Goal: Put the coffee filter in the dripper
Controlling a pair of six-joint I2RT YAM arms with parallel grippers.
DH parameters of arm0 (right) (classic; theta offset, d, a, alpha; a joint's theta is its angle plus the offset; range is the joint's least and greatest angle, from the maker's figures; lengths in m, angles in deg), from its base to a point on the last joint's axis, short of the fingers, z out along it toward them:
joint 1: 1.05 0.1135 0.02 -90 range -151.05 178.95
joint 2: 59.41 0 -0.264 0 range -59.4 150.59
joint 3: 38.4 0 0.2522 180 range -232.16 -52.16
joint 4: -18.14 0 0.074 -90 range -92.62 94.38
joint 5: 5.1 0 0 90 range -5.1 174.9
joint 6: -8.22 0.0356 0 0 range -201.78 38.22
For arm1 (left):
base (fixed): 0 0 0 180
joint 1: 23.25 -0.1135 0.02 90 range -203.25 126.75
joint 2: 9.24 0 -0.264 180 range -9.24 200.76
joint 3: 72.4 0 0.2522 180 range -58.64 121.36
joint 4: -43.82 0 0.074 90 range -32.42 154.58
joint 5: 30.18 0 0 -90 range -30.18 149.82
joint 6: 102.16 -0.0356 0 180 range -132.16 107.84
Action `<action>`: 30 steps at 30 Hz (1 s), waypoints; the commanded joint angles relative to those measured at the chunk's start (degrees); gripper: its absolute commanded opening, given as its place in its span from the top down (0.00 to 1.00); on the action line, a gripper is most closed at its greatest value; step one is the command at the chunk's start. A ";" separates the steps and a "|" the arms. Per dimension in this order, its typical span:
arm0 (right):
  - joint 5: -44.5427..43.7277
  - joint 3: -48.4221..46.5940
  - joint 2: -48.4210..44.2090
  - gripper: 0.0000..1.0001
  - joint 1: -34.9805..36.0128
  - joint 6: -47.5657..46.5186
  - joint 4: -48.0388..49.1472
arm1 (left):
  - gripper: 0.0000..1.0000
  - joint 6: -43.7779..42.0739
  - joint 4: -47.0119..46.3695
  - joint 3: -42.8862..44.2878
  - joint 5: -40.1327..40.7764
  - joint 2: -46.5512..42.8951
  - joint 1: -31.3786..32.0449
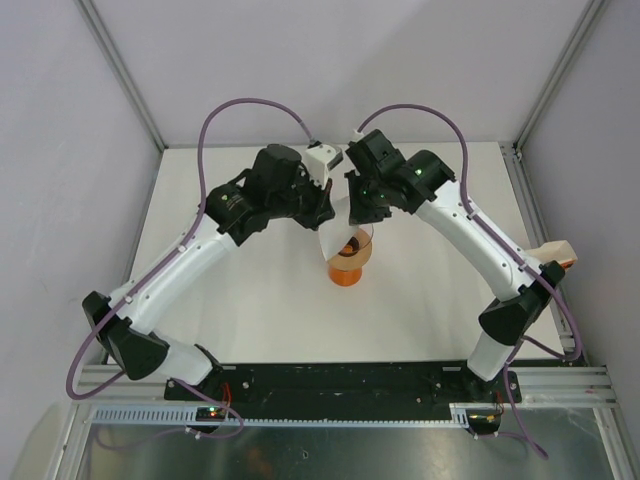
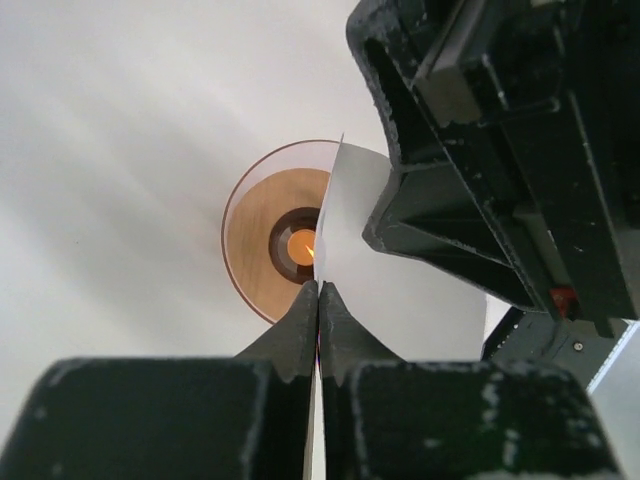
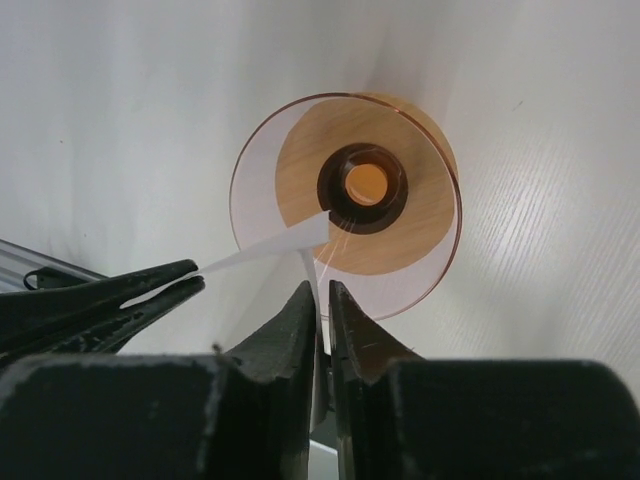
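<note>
The translucent orange dripper [image 1: 347, 270] stands upright mid-table, and both wrist views look down into it [image 2: 262, 240] [image 3: 400, 215]. Just above its rim hangs the white coffee filter [image 1: 335, 238], its tip over the dripper's mouth. My left gripper [image 2: 318, 292] is shut on one edge of the filter [image 2: 400, 300]. My right gripper [image 3: 322, 292] stands a narrow crack open, with another edge of the filter [image 3: 280, 245] lying against its left finger. In the top view the left gripper [image 1: 330, 205] and right gripper [image 1: 358, 210] nearly touch over the dripper.
A white-and-orange packet [image 1: 556, 252] lies at the table's right edge. The white table [image 1: 430, 300] is bounded by metal frame posts at the back corners. The right gripper's black body [image 2: 480, 150] crowds the left wrist view.
</note>
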 commanded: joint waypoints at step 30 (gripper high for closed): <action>-23.41 18.49 -14.23 0.54 13.38 7.76 24.94 | 1.00 18.47 -5.37 0.39 -5.69 -1.78 -6.23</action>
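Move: The left fingers are already shut on the filter; the dripper's middle is about 3 cm to their right, 2 cm ahead and 12 cm below. The right fingers also still hold the filter, whose middle lies about 2 cm to their left, level fore-and-aft and 4 cm down. From the right hand, the dripper is 2 cm ahead, 2 cm left and 10 cm down, with the carafe under it, about 22 cm below the hand. Right hand opens off the filter, dips slightly, then rises about 5 cm, drifting back-left; left keeps its pinch. ##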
